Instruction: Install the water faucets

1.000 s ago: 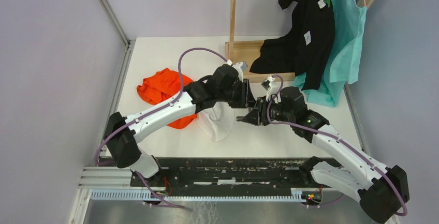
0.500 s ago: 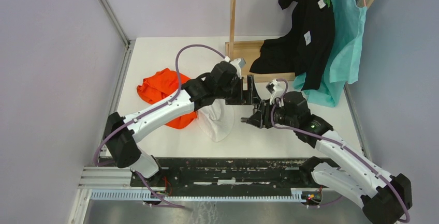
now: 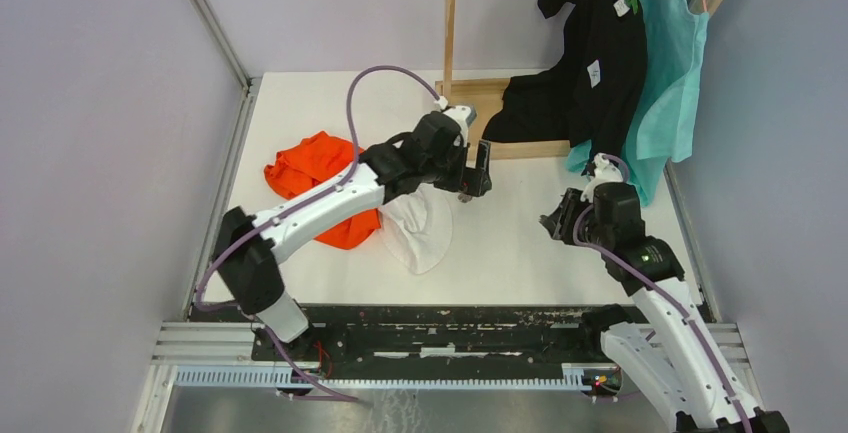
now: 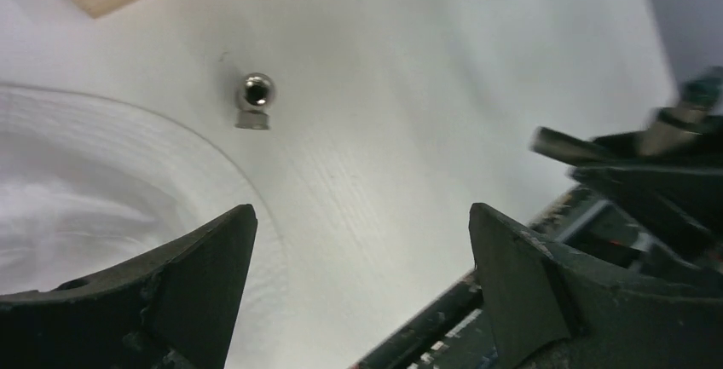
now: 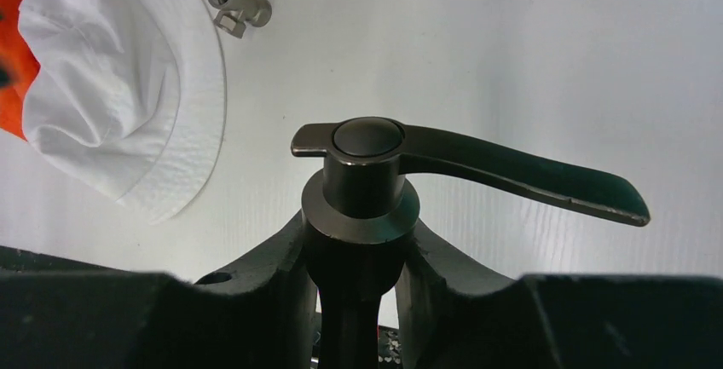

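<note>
A dark grey metal faucet part, a round valve body with a long lever handle, stands between the jaws of my right gripper, which is shut on it. From above, the right gripper hangs over the right of the table. A small shiny elbow fitting lies loose on the white table beside the white hat; the right wrist view also catches this fitting. My left gripper is wide open and holds nothing, hovering above that fitting. The top view shows the left gripper near the wooden base.
A white hat and an orange cloth lie left of centre. A wooden base with an upright post stands at the back. Black and teal garments hang at the back right. A black rail runs along the near edge.
The two grippers were together mid-table; the left one has opened wide and drawn back toward the wooden base. The right arm has swung right, carrying the faucet part.
</note>
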Action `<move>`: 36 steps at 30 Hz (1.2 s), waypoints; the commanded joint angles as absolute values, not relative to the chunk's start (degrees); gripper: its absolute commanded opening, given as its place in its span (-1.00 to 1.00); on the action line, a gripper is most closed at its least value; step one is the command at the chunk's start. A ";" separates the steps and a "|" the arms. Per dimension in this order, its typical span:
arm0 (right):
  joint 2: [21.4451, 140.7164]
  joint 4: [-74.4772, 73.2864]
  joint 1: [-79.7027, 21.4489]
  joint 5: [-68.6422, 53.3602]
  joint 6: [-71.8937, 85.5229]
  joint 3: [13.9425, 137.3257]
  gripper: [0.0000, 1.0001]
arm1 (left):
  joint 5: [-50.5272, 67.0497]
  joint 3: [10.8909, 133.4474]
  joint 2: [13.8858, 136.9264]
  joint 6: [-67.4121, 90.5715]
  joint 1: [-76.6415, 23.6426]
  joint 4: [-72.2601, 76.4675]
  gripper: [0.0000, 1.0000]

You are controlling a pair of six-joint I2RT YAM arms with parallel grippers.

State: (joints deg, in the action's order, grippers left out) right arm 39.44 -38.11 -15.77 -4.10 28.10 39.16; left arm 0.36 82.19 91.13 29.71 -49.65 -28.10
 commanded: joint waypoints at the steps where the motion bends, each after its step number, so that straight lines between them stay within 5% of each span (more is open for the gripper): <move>1: 37.32 -37.16 -14.86 -1.37 28.30 42.45 -0.99 | -5.16 87.63 102.35 14.32 -49.55 -31.97 0.99; 12: 36.47 -37.66 -14.86 -3.23 28.82 41.81 -1.00 | -5.68 99.57 120.46 3.23 -48.52 -36.39 0.97; 21: 36.77 -37.96 -14.85 -3.56 27.53 42.19 -1.00 | -1.52 105.20 127.11 3.19 -45.13 -38.55 0.33; 36: 38.03 -36.39 -14.90 -5.15 27.86 41.85 -1.00 | 1.34 106.55 128.04 2.46 -45.18 -41.12 0.00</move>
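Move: The small metal fitting stands on the table about 8 cm ahead of the left hand, about level with it sideways, and some 19 cm below. The white hat's middle is around 10 cm to the fitting's left and 6 cm nearer the base; the wooden base under the hanging clothes is centred roughly 17 cm beyond the fitting and 9 cm to its right. From the right hand, still holding the faucet, the fitting lies about 13 cm ahead, 20 cm left and 14 cm below. The left hand, fingers wide open, drops fast towards the small fitting, about 16 cm down with some 4 cm forward, while the wrist turns roughly 30 degrees so the fingers point steeply down. It then slows and eases a few centimetres farther forward and a little lower, closing the fingers to about half open around the fitting, and all but stops there; whether the pads touch it can't be seen. ##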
